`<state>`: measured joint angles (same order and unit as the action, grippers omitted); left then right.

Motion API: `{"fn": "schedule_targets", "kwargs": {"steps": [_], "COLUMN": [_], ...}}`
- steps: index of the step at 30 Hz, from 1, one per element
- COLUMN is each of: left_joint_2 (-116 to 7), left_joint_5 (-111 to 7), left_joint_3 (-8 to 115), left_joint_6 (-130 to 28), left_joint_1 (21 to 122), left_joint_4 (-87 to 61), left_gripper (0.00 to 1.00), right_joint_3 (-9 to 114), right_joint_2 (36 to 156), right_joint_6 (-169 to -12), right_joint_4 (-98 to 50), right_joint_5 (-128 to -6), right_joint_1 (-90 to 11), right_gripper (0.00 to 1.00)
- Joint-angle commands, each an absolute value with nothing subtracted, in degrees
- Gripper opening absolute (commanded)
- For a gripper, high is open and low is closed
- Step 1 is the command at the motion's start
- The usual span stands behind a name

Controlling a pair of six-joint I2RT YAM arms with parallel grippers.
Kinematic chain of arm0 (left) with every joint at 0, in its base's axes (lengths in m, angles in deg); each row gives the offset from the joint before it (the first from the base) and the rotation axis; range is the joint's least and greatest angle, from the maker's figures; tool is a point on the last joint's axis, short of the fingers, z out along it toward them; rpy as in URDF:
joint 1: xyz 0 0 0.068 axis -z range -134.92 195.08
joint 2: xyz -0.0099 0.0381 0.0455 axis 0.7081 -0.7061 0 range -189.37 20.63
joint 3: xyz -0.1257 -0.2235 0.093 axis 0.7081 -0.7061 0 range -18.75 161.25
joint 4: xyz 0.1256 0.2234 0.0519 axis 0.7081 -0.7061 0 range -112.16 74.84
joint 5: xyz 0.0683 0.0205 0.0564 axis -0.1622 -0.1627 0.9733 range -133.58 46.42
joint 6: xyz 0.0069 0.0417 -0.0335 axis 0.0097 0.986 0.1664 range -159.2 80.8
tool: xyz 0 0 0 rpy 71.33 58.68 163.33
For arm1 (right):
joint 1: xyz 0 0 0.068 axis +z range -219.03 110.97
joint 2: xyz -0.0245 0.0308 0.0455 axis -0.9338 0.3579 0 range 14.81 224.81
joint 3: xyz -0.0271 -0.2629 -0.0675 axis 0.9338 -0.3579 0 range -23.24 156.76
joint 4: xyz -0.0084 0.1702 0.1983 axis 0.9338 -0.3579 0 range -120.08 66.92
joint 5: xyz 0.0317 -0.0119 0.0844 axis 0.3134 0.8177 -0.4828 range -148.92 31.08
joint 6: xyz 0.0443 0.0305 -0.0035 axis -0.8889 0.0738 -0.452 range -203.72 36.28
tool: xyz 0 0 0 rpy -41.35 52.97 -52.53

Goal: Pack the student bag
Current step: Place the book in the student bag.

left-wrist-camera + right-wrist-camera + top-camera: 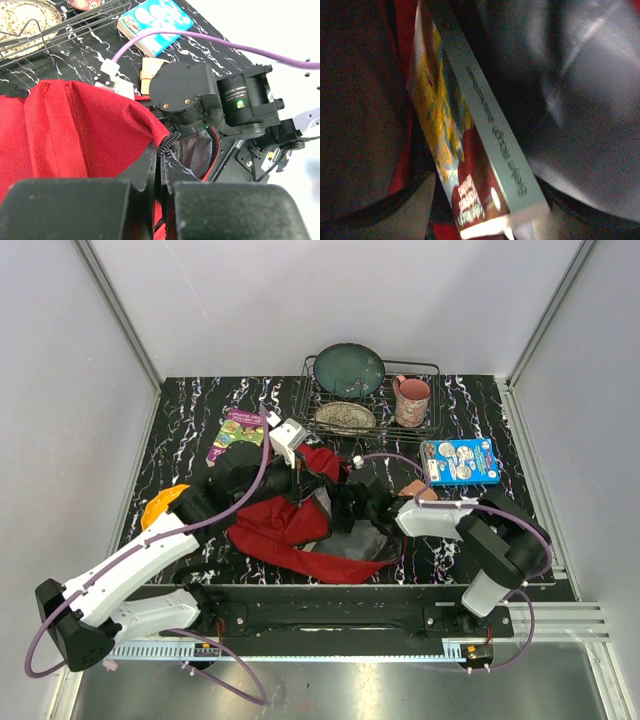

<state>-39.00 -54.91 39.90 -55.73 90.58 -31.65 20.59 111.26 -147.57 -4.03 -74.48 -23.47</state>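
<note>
The student bag (pixel 275 532) is a red fabric backpack lying in the middle of the table, its mouth showing grey lining (pixel 197 155). My left gripper (pixel 162 150) is shut on the black zipper edge (pixel 170 142) of the red bag (pixel 75 125) and holds the opening up; from above the left gripper (pixel 303 478) sits at the bag's top. My right gripper (pixel 352 505) reaches into the opening. Its wrist view is dark: a book (pixel 470 150) with a pale spine stands tilted between the jaws of the right gripper (pixel 490 210), a dark gap beside the left finger (pixel 380 215).
A wire dish rack (pixel 430 368) at the back holds a teal plate (pixel 348 370), a patterned plate (pixel 345 417) and a pink mug (pixel 411 400). A blue box (pixel 459 461) lies right of the bag, a green-purple booklet (pixel 237 435) and an orange object (pixel 160 505) lie left.
</note>
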Motion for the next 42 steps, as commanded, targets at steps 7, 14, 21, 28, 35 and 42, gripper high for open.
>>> {"fn": "schedule_targets", "kwargs": {"steps": [7,14,21,28,35,42], "left_joint_2": [-35.88,-35.7,-37.81,-39.23,-29.21,-32.0], "left_joint_5": [-54.04,-52.19,-50.7,-55.78,-45.45,-23.11], "left_joint_3": [38.91,38.38,38.72,41.28,41.54,44.87], "left_joint_6": [-57.3,-57.74,-59.15,-63.36,-64.6,-65.04], "left_joint_1": [89.38,89.03,88.85,88.68,88.68,84.48], "left_joint_4": [-24.83,-24.92,-25.8,-29.84,-34.14,-45.12], "left_gripper": [0.0,0.0,0.0,0.84,0.99,0.99], "right_joint_3": [22.2,21.06,20.26,22.2,25.61,33.18], "right_joint_2": [92.09,73.98,74.82,74.33,63.51,68.49], "right_joint_6": [-136.98,-133.64,-131.97,-131.71,-128.91,-123.98], "right_joint_4": [-29.28,-47.05,-54.62,-54.98,-58.93,-56.5], "right_joint_5": [-58.24,-46.11,-39.15,-40.65,-36.17,-48.41], "right_joint_1": [-24.03,-23.94,-26.05,-30.35,-37.04,-37.57], "right_gripper": [0.88,0.86,0.9,0.91,0.93,0.93]}}
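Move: The book is already inside the student bag, its near end between my right fingers, its middle about 4 cm ahead of that hand, 5 to the left and 4 below. To the same hand's right lie the tan wallet, some 20 cm over and 6 ahead, and the blue book, roughly 32 over and 14 ahead. My left fingers pinch the raised bag flap; the book lies some 22 cm below that hand and 3 ahead. My right hand, already loosened off the book, opens the rest of the way and draws up and right out of the bag, dips briefly on the right, then climbs again; it ends some 24 cm right and 15 up, turned clockwise. My left hand holds the flap almost still, then opens wide, sinks slightly and backs off left and up. ##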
